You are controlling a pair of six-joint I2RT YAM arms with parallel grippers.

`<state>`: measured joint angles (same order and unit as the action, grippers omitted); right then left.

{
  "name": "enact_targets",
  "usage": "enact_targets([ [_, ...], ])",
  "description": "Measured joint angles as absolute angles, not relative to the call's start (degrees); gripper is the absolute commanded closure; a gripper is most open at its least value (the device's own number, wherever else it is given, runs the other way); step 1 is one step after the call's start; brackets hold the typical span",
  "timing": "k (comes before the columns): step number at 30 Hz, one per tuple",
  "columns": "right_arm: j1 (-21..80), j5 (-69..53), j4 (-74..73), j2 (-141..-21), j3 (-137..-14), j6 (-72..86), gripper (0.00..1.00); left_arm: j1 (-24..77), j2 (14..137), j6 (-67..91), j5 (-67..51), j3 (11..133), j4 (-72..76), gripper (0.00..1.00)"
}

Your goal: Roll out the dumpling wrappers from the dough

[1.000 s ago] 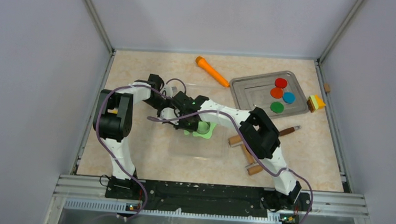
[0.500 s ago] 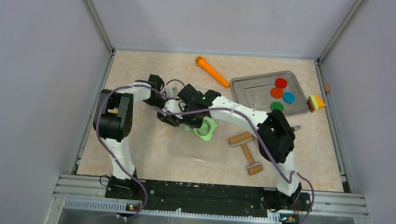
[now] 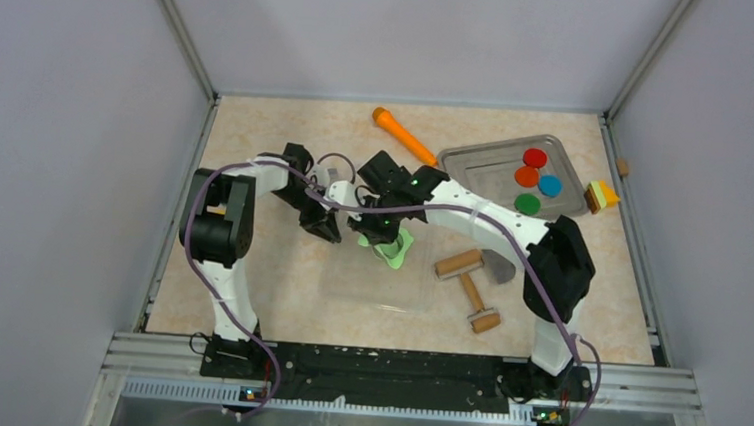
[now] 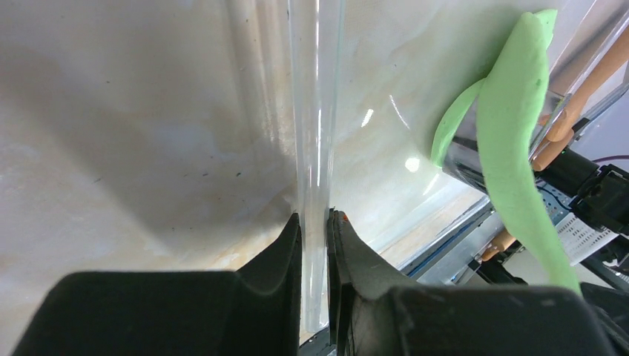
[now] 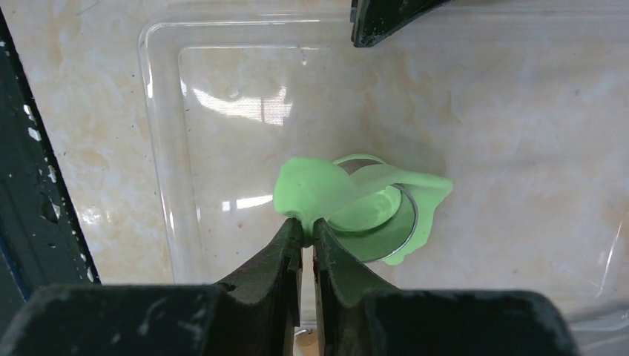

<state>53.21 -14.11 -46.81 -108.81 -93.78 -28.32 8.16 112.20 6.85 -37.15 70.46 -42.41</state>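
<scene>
The dough (image 5: 326, 189) is a thin lime-green sheet, partly peeled up and folded over a metal ring cutter (image 5: 406, 222) on the clear plastic tray (image 3: 378, 283). Inside the ring lies a round light-green patch (image 5: 371, 211), perhaps a dumpling wrapper; I cannot tell whether it is cut free. My right gripper (image 5: 304, 222) (image 3: 376, 235) is shut on the sheet's near edge. My left gripper (image 4: 315, 219) (image 3: 320, 224) is shut on the clear tray's upright rim (image 4: 315, 111). In the left wrist view the dough (image 4: 512, 148) hangs as a raised strip at the right.
A wooden rolling pin (image 3: 460, 264) lies right of the clear tray. A metal tray (image 3: 476, 180) at the back right holds red (image 3: 535, 157), orange (image 3: 527, 176), blue (image 3: 550, 185) and dark green (image 3: 527, 203) discs. An orange tool (image 3: 403, 135) lies behind, and a small coloured block (image 3: 603, 196) beside the metal tray.
My right gripper has closed on the dough and drawn its edge up and back. The right arm's elbow swung right, uncovering the rolling pin. The left gripper has kept its hold.
</scene>
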Motion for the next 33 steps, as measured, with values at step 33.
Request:
enact_targets([
  [33,40.51,-21.43,-46.61,-101.23,-90.35,-22.68,0.89,8.16,112.79,5.78,-37.54,71.16,-43.35,0.99],
])
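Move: Some 5 cm ahead, 1 cm right and 9 cm below the right hand stands the metal ring cutter, whose dough the right fingers already pinch. The roller's big head is about 3 cm ahead and 16 cm right of that hand, the scraper blade 4 cm ahead and 24 cm right, both about 11 cm below. From the left hand, on the clear tray's rim, the cutter lies about 11 cm right, 1 cm back, nearly level. Keeping its pinch on the raised flap of dough, the right hand pulls it about 6 cm right and 4 cm forward, rising some 4 cm, with a short sag and slight draw back midway before the last upward pull. The wrist turns about 15 degrees clockwise. Staying still, the left hand holds the clear tray's rim. ##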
